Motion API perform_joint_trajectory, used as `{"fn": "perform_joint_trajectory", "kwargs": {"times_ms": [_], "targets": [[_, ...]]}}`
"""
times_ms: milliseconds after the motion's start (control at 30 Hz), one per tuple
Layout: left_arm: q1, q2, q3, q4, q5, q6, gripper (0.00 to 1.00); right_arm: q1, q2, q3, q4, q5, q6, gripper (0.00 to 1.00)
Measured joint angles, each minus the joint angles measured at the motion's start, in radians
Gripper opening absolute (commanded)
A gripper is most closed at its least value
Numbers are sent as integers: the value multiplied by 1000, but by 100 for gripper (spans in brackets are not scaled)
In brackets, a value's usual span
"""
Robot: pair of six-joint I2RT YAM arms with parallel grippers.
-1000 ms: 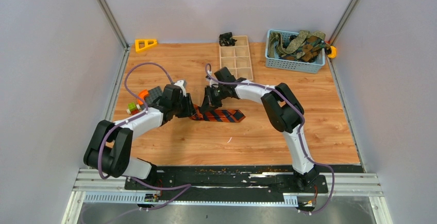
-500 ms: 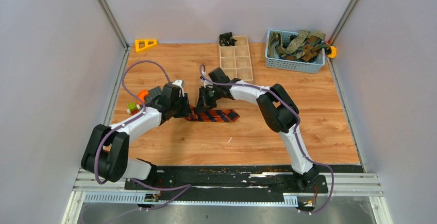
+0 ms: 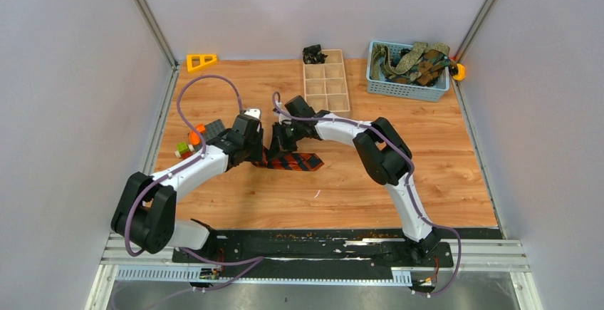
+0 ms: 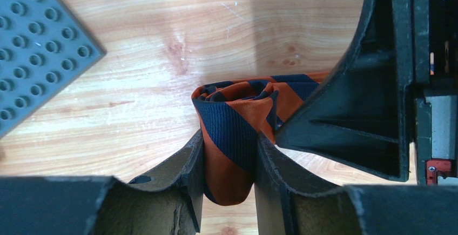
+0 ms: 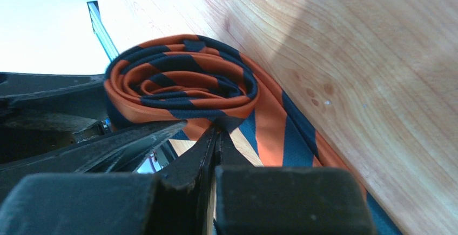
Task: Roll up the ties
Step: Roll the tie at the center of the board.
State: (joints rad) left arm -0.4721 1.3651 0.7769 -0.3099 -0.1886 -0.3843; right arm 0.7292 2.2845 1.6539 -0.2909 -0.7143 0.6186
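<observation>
The orange and navy striped tie [image 3: 293, 160] lies on the wooden table, part rolled, with a short flat tail pointing right. In the left wrist view its roll [image 4: 233, 117] stands on edge between my left gripper's fingers [image 4: 229, 162], which are shut on it from both sides. My right gripper [image 5: 219, 133] is shut, its tips pinching the outer layer where the tail [image 5: 281, 132] leaves the coil [image 5: 178, 86]. From above, the left gripper [image 3: 255, 147] and right gripper [image 3: 280, 143] meet at the roll. More ties [image 3: 414, 59], olive and brown, fill the basket.
A blue basket [image 3: 403, 88] stands at the back right, a wooden compartment tray [image 3: 326, 83] at the back middle with a dark bundle [image 3: 312, 54] in its back left corner. An orange triangle [image 3: 201, 60] lies back left. A grey studded plate [image 4: 38, 46] and coloured blocks [image 3: 191, 141] sit by the left arm.
Both grippers have shifted left with the roll, and the tie's flat tail has been drawn left and grown shorter.
</observation>
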Motion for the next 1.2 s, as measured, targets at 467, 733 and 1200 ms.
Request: {"fn": "perform_joint_trajectory", "kwargs": {"times_ms": [467, 733, 1200], "targets": [[-115, 90, 76, -60, -240, 49, 17, -116, -188, -188, 4, 10, -24, 15], [-157, 138, 103, -75, -328, 59, 17, -149, -250, -266, 20, 26, -43, 37], [-235, 245, 175, -128, -486, 61, 17, -219, -349, -352, 21, 60, -49, 41]]}}
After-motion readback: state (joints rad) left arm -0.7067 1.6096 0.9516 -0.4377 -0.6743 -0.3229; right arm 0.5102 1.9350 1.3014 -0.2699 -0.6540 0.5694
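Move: The tie's roll stands in the left fingers, its middle about 1 cm ahead of and 1 cm below the left hand point, and about 4 cm to the left of the right hand and 1 cm back. The tie's loose end lies some 14 cm to the right of the right hand, 2 cm back and 3 cm lower. The block board is about 14 cm left of the left hand and 8 cm ahead, some 4 cm lower. The tie's roll stays pinched in the left hand, which turns it over to the right by nearly 30 degrees, the hand's left side rising, almost in place. The right hand's shut fingertips leave the roll's right side and back off about 12 cm to the right, also rising some 4 cm and easing forward, and open partway as they go. ##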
